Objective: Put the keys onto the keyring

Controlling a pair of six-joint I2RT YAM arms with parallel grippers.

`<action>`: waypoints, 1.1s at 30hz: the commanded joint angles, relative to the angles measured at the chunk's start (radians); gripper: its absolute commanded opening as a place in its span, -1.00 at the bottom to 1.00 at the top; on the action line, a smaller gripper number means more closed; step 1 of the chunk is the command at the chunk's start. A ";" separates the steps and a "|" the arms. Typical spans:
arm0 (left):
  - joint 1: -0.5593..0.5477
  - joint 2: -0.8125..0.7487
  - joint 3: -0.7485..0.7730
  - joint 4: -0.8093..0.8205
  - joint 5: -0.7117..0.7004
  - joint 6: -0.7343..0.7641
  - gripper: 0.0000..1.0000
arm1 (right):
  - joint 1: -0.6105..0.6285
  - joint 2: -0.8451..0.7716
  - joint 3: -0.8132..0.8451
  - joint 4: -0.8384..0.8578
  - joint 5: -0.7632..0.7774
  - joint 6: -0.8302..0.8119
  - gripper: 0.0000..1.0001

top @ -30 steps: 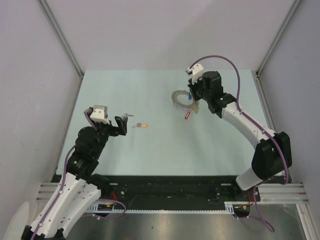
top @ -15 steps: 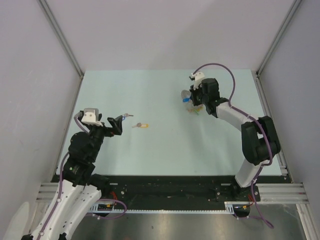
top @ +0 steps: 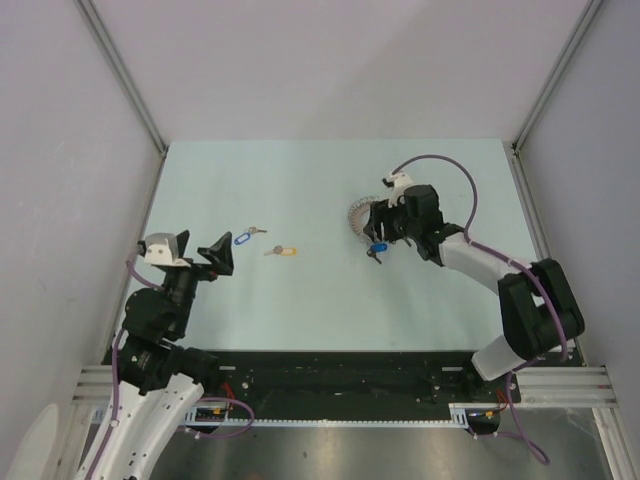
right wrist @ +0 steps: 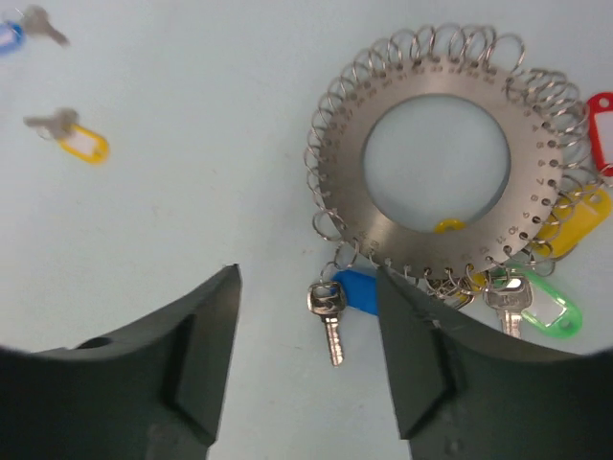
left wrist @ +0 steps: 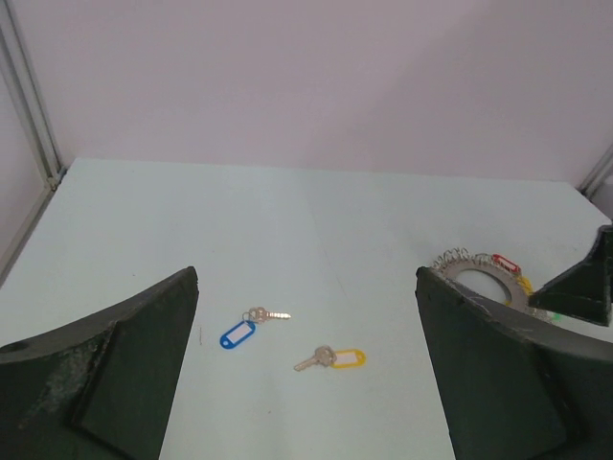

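The keyring (right wrist: 407, 240) lies flat at mid-right of the table (top: 300, 190), also in the top view (top: 357, 213) and the left wrist view (left wrist: 458, 276). A key with a blue tag (right wrist: 332, 309) hangs from a coil at its near edge; green (right wrist: 544, 309), yellow (right wrist: 575, 222) and red (right wrist: 601, 113) tags hang on its right side. My right gripper (right wrist: 308, 287) is open, its jaws either side of that blue-tag key, touching nothing. Two loose keys lie mid-left: blue tag (left wrist: 244, 329), yellow tag (left wrist: 335, 358). My left gripper (left wrist: 306, 278) is open and empty, short of them.
Grey walls with metal corner posts (top: 120, 80) close the table at the left, back and right. The loose keys also show in the top view, blue tag (top: 244, 237) and yellow tag (top: 281, 251). The right gripper's finger (left wrist: 582, 287) shows in the left wrist view.
My right gripper has come off the ring towards the near left and now stands open beside it; the ring lies flat. My left arm has drawn back to the near left.
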 commanded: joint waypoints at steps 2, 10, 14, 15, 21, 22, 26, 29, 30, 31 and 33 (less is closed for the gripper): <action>0.009 -0.066 -0.025 0.011 -0.073 -0.004 1.00 | 0.000 -0.211 -0.038 0.033 0.009 0.062 0.52; 0.009 -0.158 -0.045 -0.057 -0.121 -0.039 1.00 | -0.009 -0.575 -0.093 -0.156 0.258 0.042 0.99; 0.009 -0.176 -0.037 -0.074 -0.150 -0.059 1.00 | -0.008 -0.771 -0.098 -0.263 0.420 0.033 0.99; 0.009 -0.178 -0.034 -0.084 -0.155 -0.074 1.00 | -0.008 -0.843 -0.102 -0.300 0.442 0.027 0.99; 0.009 -0.253 -0.031 -0.105 -0.144 -0.087 1.00 | -0.011 -1.054 -0.104 -0.415 0.545 -0.030 0.99; 0.009 -0.265 -0.037 -0.103 -0.143 -0.082 1.00 | -0.011 -1.097 -0.104 -0.429 0.549 -0.036 0.99; 0.009 -0.331 -0.051 -0.082 -0.147 -0.071 1.00 | -0.011 -1.189 -0.104 -0.490 0.565 -0.067 0.99; 0.009 -0.350 -0.059 -0.071 -0.152 -0.068 1.00 | -0.009 -1.238 -0.119 -0.504 0.575 -0.088 0.99; 0.009 -0.359 -0.063 -0.068 -0.156 -0.066 1.00 | -0.008 -1.253 -0.128 -0.503 0.579 -0.090 0.99; 0.009 -0.362 -0.065 -0.063 -0.161 -0.066 1.00 | -0.008 -1.275 -0.153 -0.496 0.579 -0.087 1.00; 0.009 -0.365 -0.069 -0.060 -0.165 -0.062 1.00 | -0.016 -1.290 -0.167 -0.480 0.565 -0.078 0.99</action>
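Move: The right hand, half open and empty, hangs low over the near side of the keyring, whose middle lies about 7 cm ahead, 2 cm to its right and 6 cm below. At the same depth below, the near blue-tagged key is about 1 cm back and 2 cm right, the green tag some 2 cm ahead and 11 cm right, and the red tag roughly 12 cm ahead and 9 cm right. From the left hand, the keyring lies around 22 cm ahead, 36 cm right and 26 cm below. The right hand leaves the keyring, climbing almost straight up at first and then sweeping back and to the right as well, about 24 cm up in all, while the fingers spread fully open early on and the wrist tips up nearly to level, swinging clockwise. Meanwhile the empty left hand, still wide open, eases some 4 cm back and about as far left, farther from the keyring, touching nothing. ##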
